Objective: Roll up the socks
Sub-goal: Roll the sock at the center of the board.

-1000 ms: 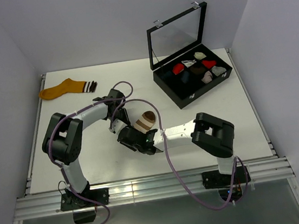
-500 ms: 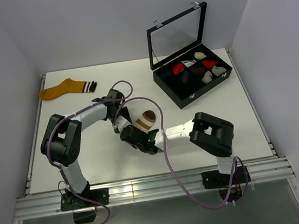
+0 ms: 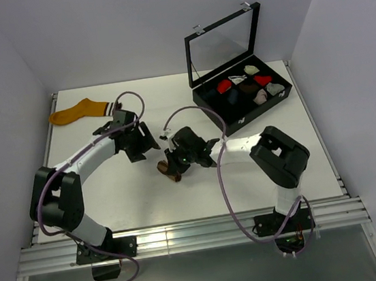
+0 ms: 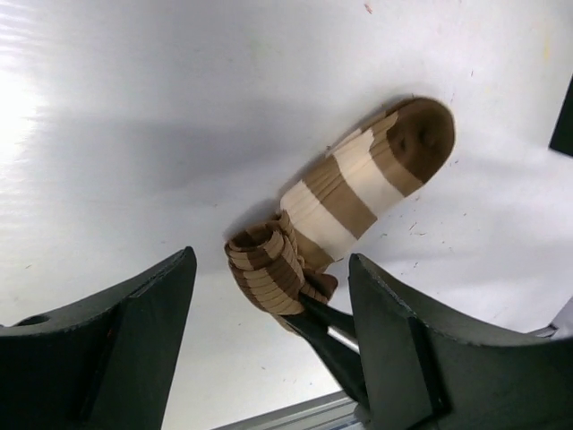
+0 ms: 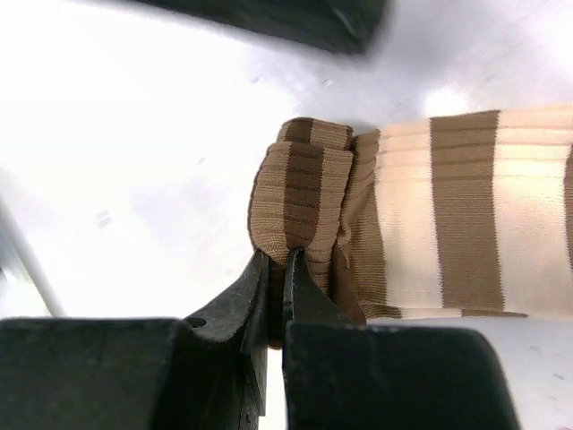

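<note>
The brown sock with cream stripes lies on the white table, its cuff end rolled into a tight coil. My right gripper is shut on that rolled end, and in the top view it sits over the brown sock at mid-table. My left gripper stands open a little to the left of the roll, holding nothing; from above, my left gripper is apart from the sock. The mustard-orange sock with a dark striped cuff lies flat at the far left.
An open black box with a raised glass lid stands at the back right, holding several small sock bundles. Grey walls enclose the table on three sides. A metal rail runs along the near edge.
My left gripper has let go, opened and drawn back to the left. My right gripper has shut on the rolled end, and the sock now lies lower on the table.
</note>
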{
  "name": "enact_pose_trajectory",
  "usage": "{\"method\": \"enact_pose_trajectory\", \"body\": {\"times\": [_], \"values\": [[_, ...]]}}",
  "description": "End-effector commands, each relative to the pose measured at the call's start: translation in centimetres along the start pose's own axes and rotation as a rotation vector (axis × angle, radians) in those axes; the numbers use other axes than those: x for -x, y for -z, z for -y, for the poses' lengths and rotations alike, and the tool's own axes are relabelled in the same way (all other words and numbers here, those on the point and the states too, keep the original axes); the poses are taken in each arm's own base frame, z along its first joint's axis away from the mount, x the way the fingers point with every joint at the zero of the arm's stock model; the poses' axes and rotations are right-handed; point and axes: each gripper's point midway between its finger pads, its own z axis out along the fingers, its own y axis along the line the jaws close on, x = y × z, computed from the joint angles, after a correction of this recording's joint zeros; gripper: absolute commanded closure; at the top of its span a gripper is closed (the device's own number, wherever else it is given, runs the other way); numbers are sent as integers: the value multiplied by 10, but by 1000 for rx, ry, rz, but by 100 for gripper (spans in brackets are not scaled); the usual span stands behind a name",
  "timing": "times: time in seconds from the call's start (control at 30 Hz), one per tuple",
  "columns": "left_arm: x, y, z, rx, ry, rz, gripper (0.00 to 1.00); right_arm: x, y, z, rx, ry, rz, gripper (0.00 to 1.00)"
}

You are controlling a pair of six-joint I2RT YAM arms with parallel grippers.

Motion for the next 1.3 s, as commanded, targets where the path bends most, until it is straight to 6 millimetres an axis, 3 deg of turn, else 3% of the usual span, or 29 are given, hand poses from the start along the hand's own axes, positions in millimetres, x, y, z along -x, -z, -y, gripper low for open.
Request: {"method": "enact_pose_trajectory", "body": {"times": [0.0,0.17,0.37,0.67,0.77,0.9,1.07,1.1,1.17,1.2,1.27], "values": [[5,7,-3,-21,33,44,26,-27,12,-29,254,-170,-158,100],[-21,3,-3,-84,55,-12,28,-9,18,-20,397,-322,-149,100],[-44,-4,5,-93,56,-47,29,-12,10,-6,428,-408,-176,100],[-56,-31,-2,-32,42,-103,39,-22,2,8,394,-453,-197,99],[-59,-36,-6,-1,26,-123,47,-21,0,10,377,-452,-189,99],[-62,-42,-14,47,6,-145,59,-10,6,12,346,-424,-149,89],[-62,-43,-22,110,-27,-170,63,6,23,20,243,-345,-71,65],[-59,-44,-22,122,-34,-173,64,18,31,21,195,-310,-24,59],[-60,-43,-25,146,-52,-186,64,21,38,24,130,-248,0,54],[-57,-43,-22,147,-57,-186,64,31,47,16,108,-200,38,50],[-56,-43,-21,153,-72,-190,64,35,52,25,-20,-124,83,45]]}}
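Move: The half-rolled bundle of the brown striped sock lies some 5 cm back, 4 cm to the right and 6 cm below my open left hand; my right fingers already pinch it, so its middle is practically at that hand's point. The flat dark toe lies about 7 cm ahead and 7 cm to the right of the bundle, on the board. The black box stands farther off, roughly 19 cm ahead and 34 cm to the right of my left hand. Keeping its pinch, my right hand turns about 35 degrees, fingertips swinging back towards my base, to roll the bundle on. Meanwhile my left hand comes down about 5 cm, back and a little right, and closes on the bundle; only then do my right fingers open, let go and rise some 3 cm, drifting right. ##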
